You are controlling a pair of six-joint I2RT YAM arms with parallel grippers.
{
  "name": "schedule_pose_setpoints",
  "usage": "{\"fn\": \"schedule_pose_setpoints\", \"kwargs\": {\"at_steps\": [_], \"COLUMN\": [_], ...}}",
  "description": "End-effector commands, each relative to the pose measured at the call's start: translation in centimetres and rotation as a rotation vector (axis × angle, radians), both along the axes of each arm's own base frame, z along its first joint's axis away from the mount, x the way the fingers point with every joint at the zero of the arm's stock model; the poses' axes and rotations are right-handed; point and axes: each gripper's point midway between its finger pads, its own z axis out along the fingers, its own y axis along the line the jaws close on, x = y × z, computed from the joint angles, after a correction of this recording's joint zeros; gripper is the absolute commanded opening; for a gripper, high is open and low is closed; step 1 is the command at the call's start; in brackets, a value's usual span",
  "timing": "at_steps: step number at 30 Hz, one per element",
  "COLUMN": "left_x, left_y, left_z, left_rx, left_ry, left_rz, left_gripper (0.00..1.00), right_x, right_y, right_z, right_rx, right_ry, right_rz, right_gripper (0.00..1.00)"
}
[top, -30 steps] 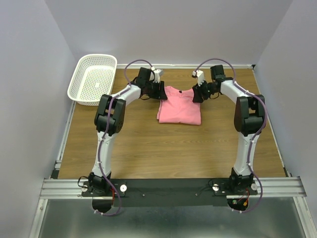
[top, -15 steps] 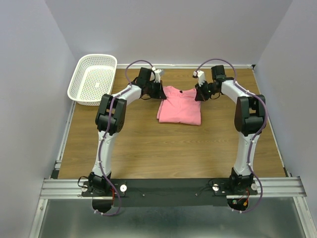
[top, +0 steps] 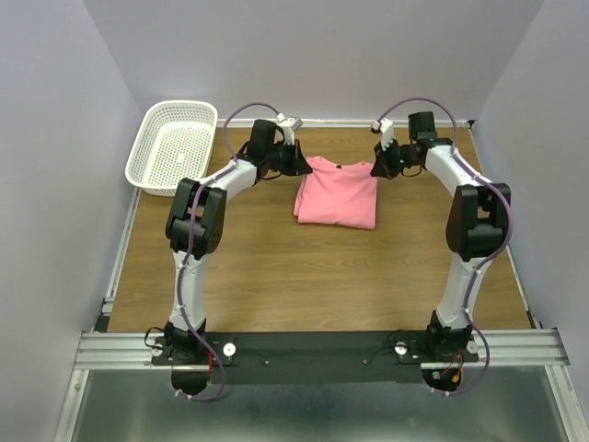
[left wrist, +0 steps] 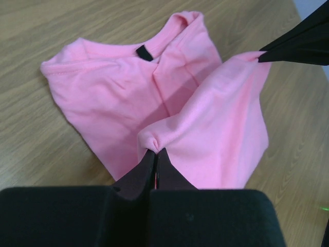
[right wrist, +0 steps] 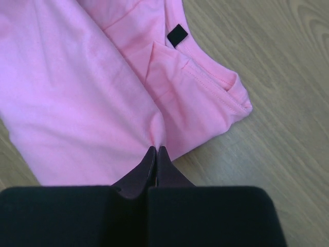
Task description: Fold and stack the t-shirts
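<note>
The pink t-shirt [top: 337, 195] lies partly folded at the far middle of the wooden table, neck end away from the arm bases. My left gripper [top: 303, 164] is shut on a pinch of its cloth at the far left corner; the left wrist view shows the t-shirt [left wrist: 154, 98] bunched at the closed tips [left wrist: 155, 151] and lifted off the layer below. My right gripper [top: 374, 168] is shut on the far right corner, where the t-shirt [right wrist: 92, 87] puckers at the closed tips [right wrist: 156, 147]. The right fingers [left wrist: 298, 43] show dark in the left wrist view, cloth stretched between both grips.
A white mesh basket [top: 173, 145] stands at the far left corner of the table. Grey walls close in the left, right and far sides. A metal rail [top: 313, 348] carries both arm bases along the near edge.
Both grippers have shut on the shirt's far corners and moved up and slightly to the right and away from the arm bases, raising the top cloth layer. The shirt's body stays in place.
</note>
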Motion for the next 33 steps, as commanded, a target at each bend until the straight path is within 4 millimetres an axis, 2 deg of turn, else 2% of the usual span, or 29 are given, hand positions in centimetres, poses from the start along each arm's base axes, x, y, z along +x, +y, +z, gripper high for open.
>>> {"fn": "schedule_pose_setpoints", "kwargs": {"at_steps": [1,5,7,9,13,14,15,17,18,20,22,24,25,27,28,29,31,32,33], "left_x": [0.6,1.9,2.6,3.0,4.8,5.2,5.5,6.1,6.4,7.0,7.4,8.1,8.4,9.0,9.4,9.8,10.6,11.1,11.7], "left_y": [-0.7,-1.2,-1.6,-1.9,-2.8,-3.0,-3.3,-3.7,-3.6,-3.7,-4.0,-4.1,-4.2,-4.5,-4.6,-4.8,-4.8,-4.9,-4.9], "left_z": [5.8,7.2,8.3,8.2,9.6,9.5,8.3,9.1,8.4,9.0,8.6,9.6,8.8,9.5,8.5,9.2,8.0,8.6,7.3], "left_rx": [-0.098,-0.134,-0.159,-0.185,-0.266,-0.277,-0.291,-0.312,-0.312,-0.328,-0.335,-0.358,-0.359,-0.385,-0.389,-0.410,-0.434,-0.449,-0.458], "left_ry": [-0.148,-0.177,-0.204,-0.195,-0.228,-0.225,-0.188,-0.202,-0.191,-0.201,-0.194,-0.195,-0.182,-0.185,-0.169,-0.186,-0.148,-0.161,-0.131], "left_rz": [-0.025,-0.004,-0.005,-0.001,-0.004,-0.001,-0.003,-0.013,-0.008,0.000,0.001,0.009,0.015,0.023,0.030,0.027,0.058,0.065,0.093], "left_gripper": [0.00,0.00,0.00,0.00,0.00,0.00,0.00,0.00,0.00,0.00,0.00,0.00,0.00,0.00,0.00,0.00,0.00,0.00,0.00], "right_x": [-0.8,0.8,1.4,2.1,4.8,5.0,5.3,5.4,5.4,5.7,6.5,7.3,7.8,8.4,8.9,9.3,10.0,10.8,11.2], "right_y": [0.2,0.1,0.0,-0.2,-1.4,-1.5,-1.7,-1.7,-1.8,-2.0,-2.6,-3.3,-3.5,-4.0,-4.1,-4.4,-4.6,-4.7,-4.8], "right_z": [2.9,4.5,4.5,4.7,5.0,5.1,5.2,5.2,5.3,5.3,5.2,5.0,5.0,4.8,4.6,4.5,3.9,3.3,2.8], "right_rx": [0.040,0.036,0.036,0.022,-0.005,-0.003,-0.002,-0.005,-0.007,-0.011,-0.030,-0.048,-0.048,-0.061,-0.061,-0.061,-0.061,-0.061,-0.065], "right_ry": [-0.033,-0.073,-0.075,-0.088,-0.111,-0.111,-0.114,-0.120,-0.125,-0.133,-0.139,-0.148,-0.150,-0.155,-0.155,-0.161,-0.159,-0.158,-0.155], "right_rz": [0.013,-0.010,-0.019,-0.034,-0.108,-0.114,-0.122,-0.116,-0.119,-0.126,-0.171,-0.208,-0.223,-0.249,-0.261,-0.270,-0.283,-0.286,-0.295], "right_gripper": [0.00,0.00,0.00,0.00,0.01,0.00,0.01,0.01,0.01,0.01,0.01,0.01,0.00,0.01,0.01,0.01,0.01,0.01,0.00]}}
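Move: Both hands already pinch the pink t-shirt along its raised fold, some 18 cm apart. The far table edge lies about 18 cm straight ahead of the left hand and 6 cm below. From the same hand, the black label is 8 cm right and 4 cm ahead, and the shirt's near edge 8 cm right and 12 cm back. From the right hand, the far edge is some 19 cm straight ahead and 5 cm down, and the label 10 cm left and 4 cm ahead. Keeping their pinch on the t-shirt, both hands lift it and carry it towards the far table edge. The left climbs about 9 cm while going 10 cm forward and 5 cm right, dipping slightly midway, its fingers tipping up some 25 degrees. The right goes nearly 9 cm forward, rises 6 cm then sinks 2 cm, edging right and turning slightly clockwise. ##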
